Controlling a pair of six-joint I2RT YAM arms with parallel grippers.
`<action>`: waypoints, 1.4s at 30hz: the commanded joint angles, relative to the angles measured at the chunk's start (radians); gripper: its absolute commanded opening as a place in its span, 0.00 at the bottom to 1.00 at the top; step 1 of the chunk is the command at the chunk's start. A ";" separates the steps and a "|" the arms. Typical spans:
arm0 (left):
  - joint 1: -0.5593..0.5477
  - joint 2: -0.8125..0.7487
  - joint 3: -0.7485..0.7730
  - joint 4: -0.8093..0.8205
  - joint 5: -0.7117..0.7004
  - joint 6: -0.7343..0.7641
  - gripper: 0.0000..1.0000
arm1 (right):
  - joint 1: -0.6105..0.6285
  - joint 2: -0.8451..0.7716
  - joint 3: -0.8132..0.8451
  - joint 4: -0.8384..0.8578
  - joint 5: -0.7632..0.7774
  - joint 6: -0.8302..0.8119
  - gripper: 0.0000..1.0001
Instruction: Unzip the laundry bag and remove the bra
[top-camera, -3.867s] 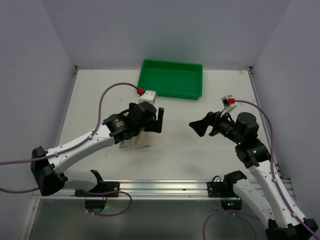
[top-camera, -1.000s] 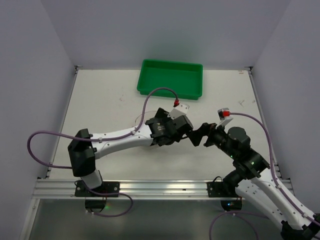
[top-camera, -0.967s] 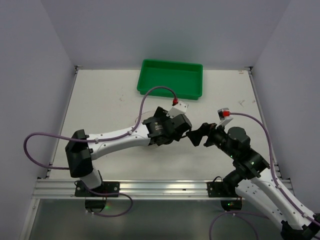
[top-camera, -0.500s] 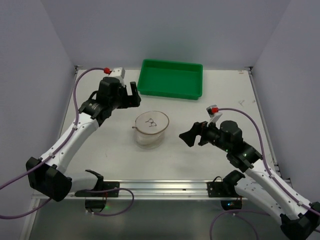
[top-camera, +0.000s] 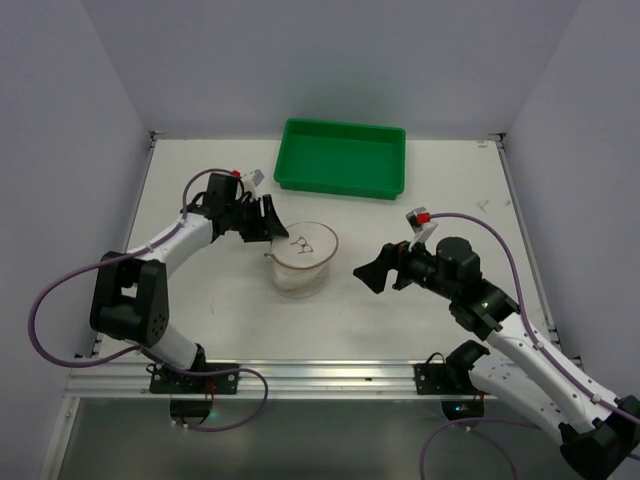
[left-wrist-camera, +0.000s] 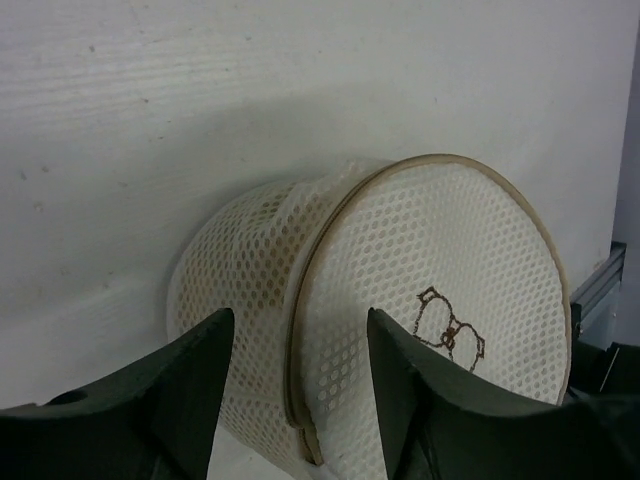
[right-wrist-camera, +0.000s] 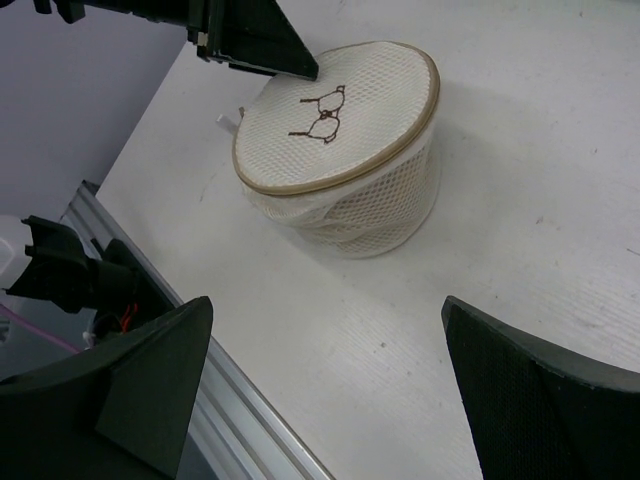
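The laundry bag (top-camera: 300, 262) is a round cream mesh pouch with a tan rim, standing mid-table with a brown embroidered outline on top. My left gripper (top-camera: 272, 228) is at its left rear edge. In the left wrist view the gripper (left-wrist-camera: 298, 314) straddles the bag's (left-wrist-camera: 440, 260) rim, jaws apart, one finger before the mesh side and one before the top face. My right gripper (top-camera: 362, 275) hovers open to the bag's right; in its wrist view the gripper (right-wrist-camera: 326, 300) is above bare table, short of the bag (right-wrist-camera: 340, 130). The bra is hidden. I cannot make out the zipper pull.
A green tray (top-camera: 340, 188) sits at the back centre. An aluminium rail (top-camera: 320, 375) runs along the near table edge, also seen low in the right wrist view as the rail (right-wrist-camera: 250, 440). Walls close in the left, right and back.
My left gripper has come down from the back left of the table to the bag's left rim, and its jaws have narrowed. The right arm has barely shifted.
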 joint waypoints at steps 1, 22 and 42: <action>0.011 0.013 -0.018 0.119 0.189 -0.011 0.58 | 0.006 0.005 0.033 0.055 -0.032 -0.011 0.99; -0.244 -0.642 -0.495 0.302 -0.482 -0.754 0.00 | 0.399 0.414 0.316 0.045 0.356 0.021 0.90; -0.262 -0.840 -0.717 0.380 -0.637 -1.048 0.00 | 0.563 0.729 0.531 0.007 0.473 0.118 0.60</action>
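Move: The left hand already straddles the laundry bag's zip rim, about 1 cm below it. From that hand the bag's middle is some 6 cm right, 2 back and 5 below; the zip pull is roughly 4 cm back and 2 left. The green tray lies about 25 cm ahead and 16 right. From the right hand the pull lies about 23 cm left, 9 ahead and 12 lower; the bag's middle, 15 left and 11 ahead. The left fingers shut on the bag's zip rim beside the pull, pinch it and drag it back towards the base about 8 cm, rising on the way before easing partly down, the wrist turning some 45 degrees counter-clockwise. The right hand sweeps left about 17 cm towards the zip pull, sinks slightly at the end and narrows its fingers to about half open, stopping close by it. ##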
